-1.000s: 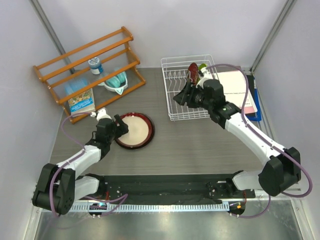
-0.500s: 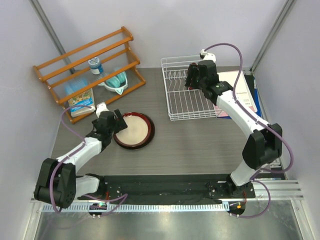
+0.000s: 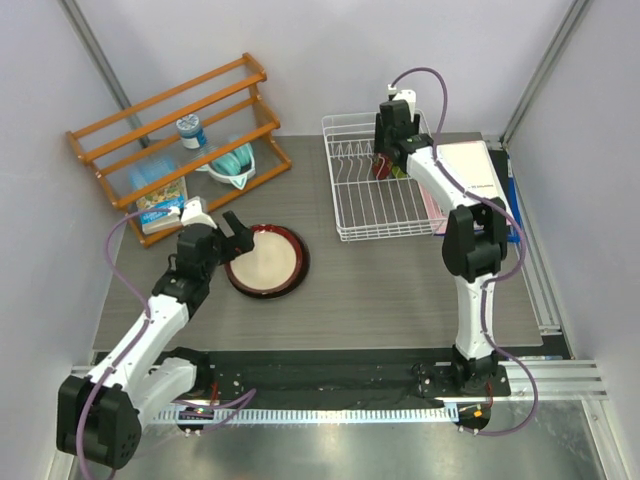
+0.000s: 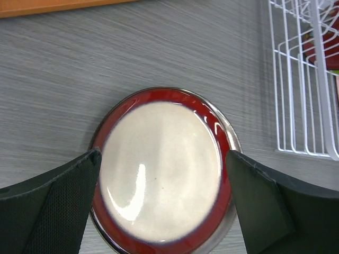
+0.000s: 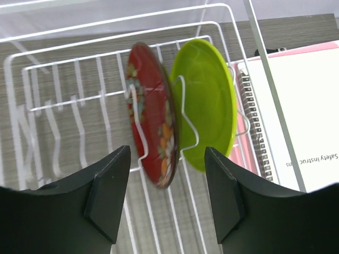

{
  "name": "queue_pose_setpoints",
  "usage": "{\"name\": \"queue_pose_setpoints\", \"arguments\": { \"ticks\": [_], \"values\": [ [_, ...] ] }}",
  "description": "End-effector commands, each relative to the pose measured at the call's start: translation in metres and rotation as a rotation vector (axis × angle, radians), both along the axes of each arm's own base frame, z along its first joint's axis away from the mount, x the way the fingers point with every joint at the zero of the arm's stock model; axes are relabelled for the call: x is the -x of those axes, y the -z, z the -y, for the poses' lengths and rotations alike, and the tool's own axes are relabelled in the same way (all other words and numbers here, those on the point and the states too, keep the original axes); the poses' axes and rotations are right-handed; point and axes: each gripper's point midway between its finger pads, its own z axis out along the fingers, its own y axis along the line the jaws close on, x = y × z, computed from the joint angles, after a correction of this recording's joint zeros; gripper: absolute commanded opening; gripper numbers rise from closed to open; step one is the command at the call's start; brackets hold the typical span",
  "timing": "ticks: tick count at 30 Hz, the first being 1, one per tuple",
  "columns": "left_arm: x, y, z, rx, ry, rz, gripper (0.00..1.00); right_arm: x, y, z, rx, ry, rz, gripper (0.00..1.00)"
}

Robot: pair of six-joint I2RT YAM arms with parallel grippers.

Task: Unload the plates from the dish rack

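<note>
A red-rimmed plate (image 3: 266, 260) (image 4: 161, 172) with a cream centre lies flat on the table, and a darker rim shows under it. My left gripper (image 3: 233, 240) (image 4: 162, 153) hovers over its left edge, open, one finger on each side and not touching it. In the white wire dish rack (image 3: 350, 215) (image 5: 79, 106), a patterned dark red plate (image 3: 383, 166) (image 5: 151, 111) and a lime green plate (image 3: 399, 170) (image 5: 209, 100) stand upright side by side. My right gripper (image 3: 388, 150) (image 5: 167, 151) hangs open just above them, its jaws spanning the red plate's lower edge with nothing held.
An orange wooden shelf (image 3: 170, 140) at the back left holds a teal bowl-like item (image 3: 232, 165), a small bottle and a box. A white and pink spiral notebook (image 3: 470, 175) (image 5: 296, 106) lies right of the rack. The rack's corner (image 4: 302, 106) is right of the flat plate.
My right arm swung from the rack's front to its back, over the two standing plates. My left gripper opened wide off the red-rimmed plate and lifted slightly.
</note>
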Motion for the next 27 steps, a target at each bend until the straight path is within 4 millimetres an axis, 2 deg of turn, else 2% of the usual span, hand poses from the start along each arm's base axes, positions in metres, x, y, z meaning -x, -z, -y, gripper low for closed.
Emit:
{"name": "queue_pose_setpoints", "arguments": {
  "ticks": [1, 3, 5, 10, 11, 12, 13, 14, 17, 23, 27],
  "values": [
    [0.0, -0.022, 0.012, 0.045, 0.057, 0.059, 0.99, -0.026, -0.008, 0.019, 0.074, 0.04, 0.028, 0.61],
    [0.001, -0.019, 0.013, 0.046, 0.06, 0.055, 0.99, -0.033, 0.005, 0.024, 0.111, 0.055, 0.011, 0.61],
    [0.001, -0.018, 0.014, 0.046, 0.065, 0.058, 1.0, -0.038, 0.002, 0.027, 0.115, 0.058, 0.016, 0.59],
    [-0.002, -0.006, 0.015, 0.042, 0.069, 0.029, 1.0, -0.044, 0.013, 0.026, 0.12, 0.043, -0.001, 0.48],
    [-0.002, 0.0, 0.017, 0.043, 0.073, 0.01, 0.99, -0.044, 0.014, 0.025, 0.11, 0.03, -0.006, 0.42],
    [-0.006, -0.002, 0.018, 0.047, 0.073, 0.026, 1.0, -0.044, 0.013, 0.022, 0.104, 0.02, -0.003, 0.32],
    [-0.007, -0.001, 0.019, 0.049, 0.075, 0.022, 0.99, -0.044, 0.014, 0.022, 0.101, 0.018, -0.005, 0.27],
    [-0.008, 0.002, 0.019, 0.05, 0.074, 0.017, 0.99, -0.043, 0.012, 0.021, 0.096, 0.012, -0.003, 0.11],
    [-0.007, 0.006, 0.019, 0.057, 0.073, 0.009, 0.99, -0.042, 0.01, 0.022, 0.099, 0.017, -0.003, 0.01],
    [-0.006, 0.001, 0.02, 0.068, 0.077, 0.026, 0.99, -0.037, -0.004, 0.025, 0.118, 0.047, 0.02, 0.01],
    [-0.004, 0.001, 0.021, 0.074, 0.08, 0.027, 1.0, -0.031, -0.031, 0.024, 0.134, 0.073, 0.082, 0.01]
  ]
}}
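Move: The red plate stands on edge in the dish rack, its middle roughly 8 cm ahead of the right hand, 1 cm to its right and 8 cm below. The green plate stands about 5 cm to the right of the red one, level with it. The papers lie some 22 cm to the right of the red plate and 2 cm nearer. From the left hand, the red plate is roughly 32 cm ahead, 38 cm right and slightly below. The red plate's near upper rim is met by the right hand, which dips about 5 cm and goes nearly 4 cm forward, drifting right, with the still-open fingers to either side of it; they then close and pinch the rim, and the hand holds there. The empty left hand, still wide open, eases a couple of centimetres down and right near the plate stack. ##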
